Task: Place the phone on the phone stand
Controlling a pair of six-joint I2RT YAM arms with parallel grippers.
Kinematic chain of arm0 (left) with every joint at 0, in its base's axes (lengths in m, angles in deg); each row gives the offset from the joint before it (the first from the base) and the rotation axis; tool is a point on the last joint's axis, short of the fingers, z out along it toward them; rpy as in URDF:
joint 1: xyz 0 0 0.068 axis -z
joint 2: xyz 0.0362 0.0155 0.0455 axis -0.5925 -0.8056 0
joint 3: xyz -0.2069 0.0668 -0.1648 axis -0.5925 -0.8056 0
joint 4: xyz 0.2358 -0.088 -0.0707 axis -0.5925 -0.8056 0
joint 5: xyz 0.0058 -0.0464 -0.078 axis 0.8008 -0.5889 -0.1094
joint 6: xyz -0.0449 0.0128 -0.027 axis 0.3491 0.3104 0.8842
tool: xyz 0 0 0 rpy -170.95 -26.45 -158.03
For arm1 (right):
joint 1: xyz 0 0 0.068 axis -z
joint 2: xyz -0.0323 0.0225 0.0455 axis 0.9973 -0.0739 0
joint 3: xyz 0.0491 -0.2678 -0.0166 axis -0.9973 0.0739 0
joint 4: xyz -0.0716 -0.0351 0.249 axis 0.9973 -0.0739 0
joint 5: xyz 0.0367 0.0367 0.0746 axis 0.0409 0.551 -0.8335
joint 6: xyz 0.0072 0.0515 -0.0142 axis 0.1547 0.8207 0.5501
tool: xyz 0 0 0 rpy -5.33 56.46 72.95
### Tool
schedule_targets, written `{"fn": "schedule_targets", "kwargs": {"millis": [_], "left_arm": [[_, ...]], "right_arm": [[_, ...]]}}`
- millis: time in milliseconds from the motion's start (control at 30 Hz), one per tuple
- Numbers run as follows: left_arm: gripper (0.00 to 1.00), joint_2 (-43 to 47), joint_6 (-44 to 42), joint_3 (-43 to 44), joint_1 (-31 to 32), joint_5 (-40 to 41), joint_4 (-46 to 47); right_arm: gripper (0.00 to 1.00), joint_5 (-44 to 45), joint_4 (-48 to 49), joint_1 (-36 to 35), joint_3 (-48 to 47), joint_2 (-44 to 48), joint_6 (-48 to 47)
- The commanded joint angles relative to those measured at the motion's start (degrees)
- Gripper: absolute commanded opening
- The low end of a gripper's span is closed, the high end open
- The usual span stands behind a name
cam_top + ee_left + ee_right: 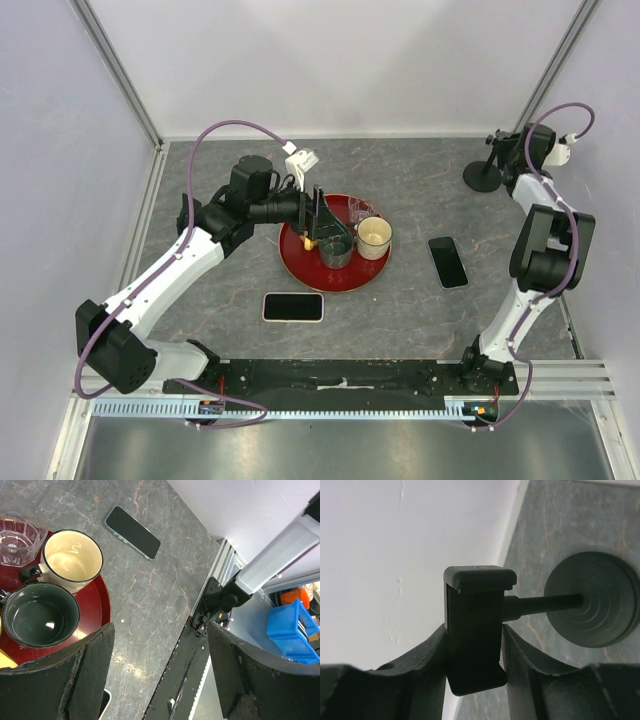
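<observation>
A black phone stand stands at the table's far right, with its round base [483, 177] on the table. My right gripper [503, 148] is shut on the stand's clamp head [475, 630], a finger on each side; the stem and the base [592, 600] show behind it. A dark phone [448, 261] lies flat right of the tray and also shows in the left wrist view [133, 525]. A second phone with a pale rim [293, 306] lies in front of the tray. My left gripper [325, 238] hangs open and empty over the red tray [300, 262].
On the tray stand a cream mug [71, 555], a dark mug [41, 614] and a clear glass [16, 535]. A black rail [340, 378] runs along the near edge. The enclosure walls close in the table at the back and sides.
</observation>
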Motion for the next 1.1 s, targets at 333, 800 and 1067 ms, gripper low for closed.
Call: {"fn": "schedule_targets", "kwargs": {"millis": [333, 800, 1067], "left_arm": [[0.79, -1.1, -0.8, 0.9, 0.0, -0.9, 1.9], [0.79, -0.3, -1.2, 0.4, 0.0, 0.0, 2.3], [0.79, -0.5, -1.3, 0.3, 0.0, 0.0, 2.2]], "right_arm": [[0.00, 5.3, 4.6, -15.6, 30.1, 26.3, 6.6], [0.16, 20.6, -0.1, -27.9, 36.6, 36.1, 16.8], [0.85, 13.2, 2.1, -28.9, 37.4, 37.9, 7.7]]}}
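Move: The phone stand, already gripped by its head in the right hand, is bound for the open table to the right of the tray; that spot is about 15 cm back and 21 cm left of the hand, some 17 cm below. From the hand, the black phone lies roughly 28 cm back and 12 cm left, and the cream mug about 22 cm back and 35 cm left. From the idle left hand, the spot is about 15 cm ahead and 29 cm right. The phone stand comes in from the far right corner in the right hand's grip, about 21 cm left and 15 cm back, at nearly constant height, to the clear spot between the tray and the black phone's far end. The hand turns only some 10 degrees on the way, slows, then opens its fingers around the stand's head. ##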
